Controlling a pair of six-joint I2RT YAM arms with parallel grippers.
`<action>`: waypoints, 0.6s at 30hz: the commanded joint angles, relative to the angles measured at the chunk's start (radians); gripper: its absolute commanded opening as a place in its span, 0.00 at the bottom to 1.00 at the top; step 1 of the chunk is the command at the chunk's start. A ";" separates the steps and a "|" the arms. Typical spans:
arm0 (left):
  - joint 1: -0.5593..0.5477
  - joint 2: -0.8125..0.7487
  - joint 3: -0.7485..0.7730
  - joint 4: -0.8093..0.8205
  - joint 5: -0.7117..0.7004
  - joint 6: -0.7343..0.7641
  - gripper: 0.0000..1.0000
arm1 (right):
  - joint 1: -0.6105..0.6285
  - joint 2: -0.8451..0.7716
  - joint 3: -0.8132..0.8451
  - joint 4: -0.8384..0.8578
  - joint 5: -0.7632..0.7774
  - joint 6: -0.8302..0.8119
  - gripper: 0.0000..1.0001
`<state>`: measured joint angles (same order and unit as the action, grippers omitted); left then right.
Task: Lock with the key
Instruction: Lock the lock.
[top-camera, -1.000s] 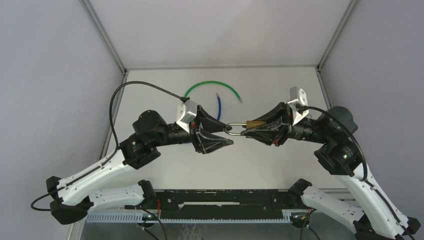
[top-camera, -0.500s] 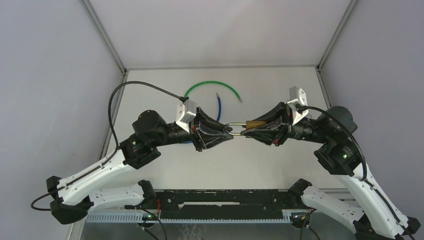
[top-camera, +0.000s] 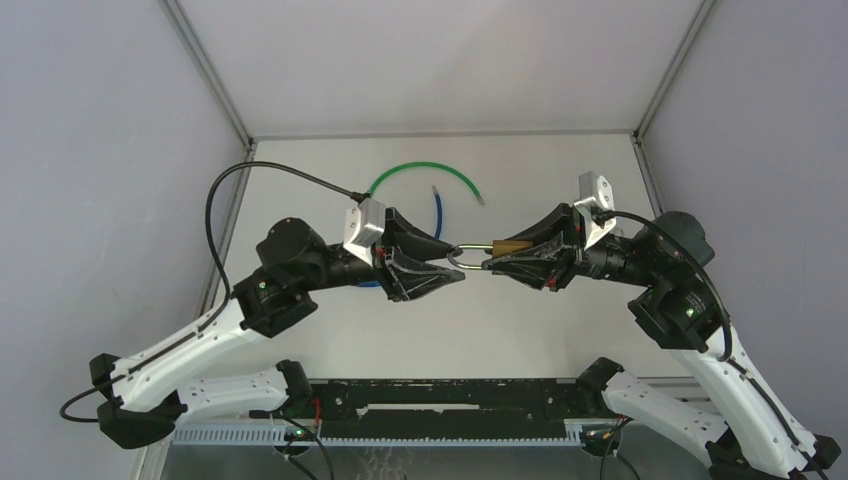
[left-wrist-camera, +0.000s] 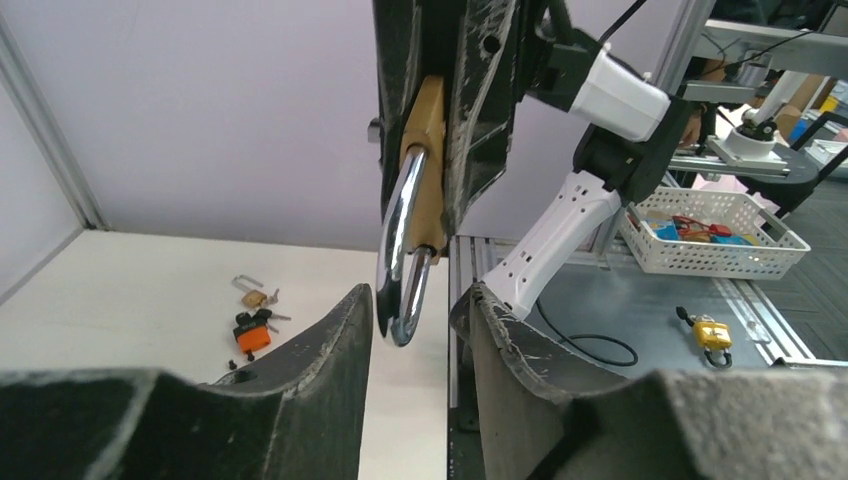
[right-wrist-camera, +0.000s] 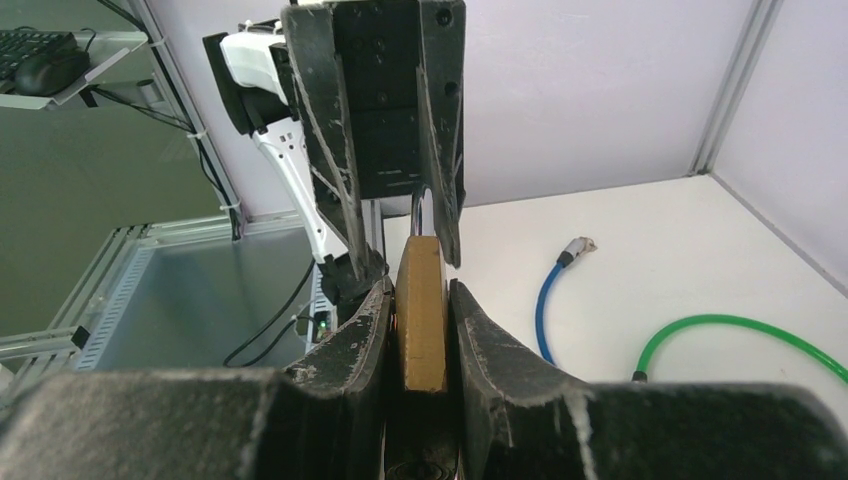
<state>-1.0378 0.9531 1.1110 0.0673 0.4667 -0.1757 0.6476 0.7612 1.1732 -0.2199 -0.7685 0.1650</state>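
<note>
A brass padlock (top-camera: 510, 246) hangs in the air over the middle of the table, its body (right-wrist-camera: 422, 310) clamped between the fingers of my right gripper (right-wrist-camera: 420, 295). Its chrome shackle (left-wrist-camera: 403, 270) points toward my left gripper (left-wrist-camera: 415, 310). The left gripper's jaws stand on either side of the shackle's bend, close to the left finger (left-wrist-camera: 335, 335) and with a clear gap to the right one. In the top view the two grippers (top-camera: 455, 265) meet tip to tip. No key shows at the held padlock.
A green cable (top-camera: 420, 168) and a blue cable (top-camera: 438, 215) lie on the table behind the grippers. A small brass padlock (left-wrist-camera: 250, 295) and an orange one with keys (left-wrist-camera: 252, 335) lie on the white surface. A white basket (left-wrist-camera: 715, 235) stands beyond the table's edge.
The left gripper narrowed its jaws around the shackle, then widened them a little, and its arm rose slightly. The right gripper and padlock stayed put.
</note>
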 joint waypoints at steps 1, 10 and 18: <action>-0.002 -0.011 0.085 0.043 0.026 0.019 0.44 | -0.009 -0.008 0.020 0.118 0.000 0.014 0.00; -0.007 0.015 0.087 0.007 0.021 -0.005 0.30 | -0.014 -0.023 0.022 0.126 0.004 0.018 0.00; -0.019 0.023 0.095 0.007 0.017 -0.006 0.09 | -0.015 -0.018 0.020 0.128 -0.001 0.022 0.00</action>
<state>-1.0462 0.9764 1.1374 0.0467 0.4736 -0.1787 0.6411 0.7544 1.1732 -0.2180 -0.7910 0.1703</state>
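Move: The bow of the shackle already lies between the left gripper's open tips, about 1 cm forward and 1 cm to the right of its hand point, roughly level with it. The lock body stands some 6 cm to the right and 1 cm forward of the left hand, level with it. From the right hand, which holds the body between its fingers, the bow lies about 5 cm to the left, straight across and level. Close the left fingers around the bow of the shackle, from nearly half open to almost shut, as you lift that gripper about 1.5 cm, lower it back the same amount and finally ease it half a centimetre right towards the lock body. Keep the right gripper's hold on the body and hold it nearly still. ##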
